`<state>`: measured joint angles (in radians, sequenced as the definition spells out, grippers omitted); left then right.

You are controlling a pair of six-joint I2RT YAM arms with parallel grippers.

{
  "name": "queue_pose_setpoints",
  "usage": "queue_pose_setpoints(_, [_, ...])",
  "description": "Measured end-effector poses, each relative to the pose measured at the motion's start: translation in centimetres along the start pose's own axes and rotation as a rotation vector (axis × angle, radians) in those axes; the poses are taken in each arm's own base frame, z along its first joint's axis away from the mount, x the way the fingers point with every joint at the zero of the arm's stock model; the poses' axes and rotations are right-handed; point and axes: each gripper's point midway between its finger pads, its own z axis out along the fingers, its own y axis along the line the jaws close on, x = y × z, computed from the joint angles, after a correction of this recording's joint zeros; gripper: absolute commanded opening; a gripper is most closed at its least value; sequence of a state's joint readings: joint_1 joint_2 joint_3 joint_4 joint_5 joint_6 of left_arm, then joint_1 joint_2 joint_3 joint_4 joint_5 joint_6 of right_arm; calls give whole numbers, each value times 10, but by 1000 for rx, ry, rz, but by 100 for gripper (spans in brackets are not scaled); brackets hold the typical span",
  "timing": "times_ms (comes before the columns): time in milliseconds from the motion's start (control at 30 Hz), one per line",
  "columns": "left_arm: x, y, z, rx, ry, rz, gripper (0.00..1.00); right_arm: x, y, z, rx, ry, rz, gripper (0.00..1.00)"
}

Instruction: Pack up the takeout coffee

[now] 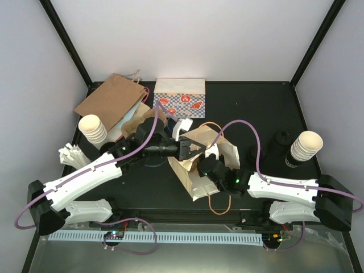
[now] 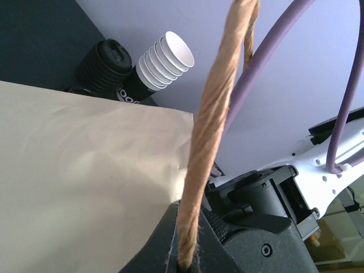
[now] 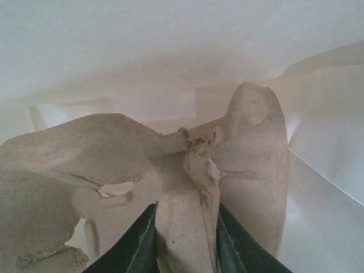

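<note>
The takeout coffee is not visible in any view. A cream paper bag [image 1: 196, 181] lies open at the table's middle. My left gripper [image 1: 183, 149] is shut on the bag's twisted brown paper handle [image 2: 207, 142], with the bag's pale side [image 2: 85, 182] just left of it. My right gripper [image 1: 205, 166] reaches inside the bag. In the right wrist view my right gripper [image 3: 185, 219] is part open around a raised ridge of the grey-brown cardboard cup carrier [image 3: 85, 165], and the bag's white walls [image 3: 170, 51] close in all round.
A stack of lidless cream cups [image 1: 307, 145] and black lids [image 1: 280, 141] stand at the right. Another cup stack [image 1: 92, 128] stands at the left. A flat brown bag [image 1: 112, 99] and a patterned box [image 1: 180, 98] lie at the back.
</note>
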<state>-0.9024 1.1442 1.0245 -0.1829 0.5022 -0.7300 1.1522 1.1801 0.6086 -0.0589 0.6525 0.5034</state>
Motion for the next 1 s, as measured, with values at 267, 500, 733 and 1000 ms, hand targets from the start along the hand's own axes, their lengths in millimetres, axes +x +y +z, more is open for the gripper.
queue_pose_setpoints(267, [-3,-4,-6,25,-18,-19,1,6,0,-4,-28,26,-62,43])
queue_pose_setpoints(500, [1,-4,-8,21,-6,15,1,14,6,-12,-101,71,-140,67])
queue_pose_setpoints(733, [7,1,-8,1,21,53,2,13,14,-25,-193,85,-208,92])
queue_pose_setpoints(1000, [17,10,-9,-34,62,79,1,19,24,-43,-314,110,-301,100])
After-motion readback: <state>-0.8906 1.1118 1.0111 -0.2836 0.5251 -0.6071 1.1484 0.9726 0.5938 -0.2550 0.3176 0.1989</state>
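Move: The right hand is inside the paper bag and still pinches the near part of the cup carrier, whose middle lies about 5 cm ahead of it, 3 cm to its left and 4 cm lower. The bag's floor is roughly 9 cm ahead, 4 cm left and 8 cm below that hand; outside, a black lid sits some 8 cm ahead and 22 cm to its right, about 13 cm lower. From the left hand, the carrier is about 8 cm ahead, 2 cm left and 20 cm down. The right hand spreads its fingers from a narrow grip to fully open, letting go of the cup carrier inside the bag, and draws back about 5 cm, nearly level, away from the carrier while turning some 25 degrees counter-clockwise. The left hand keeps its pinch on the bag's twisted paper handle and, after a slight rise, eases down and to the left by a couple of centimetres. ##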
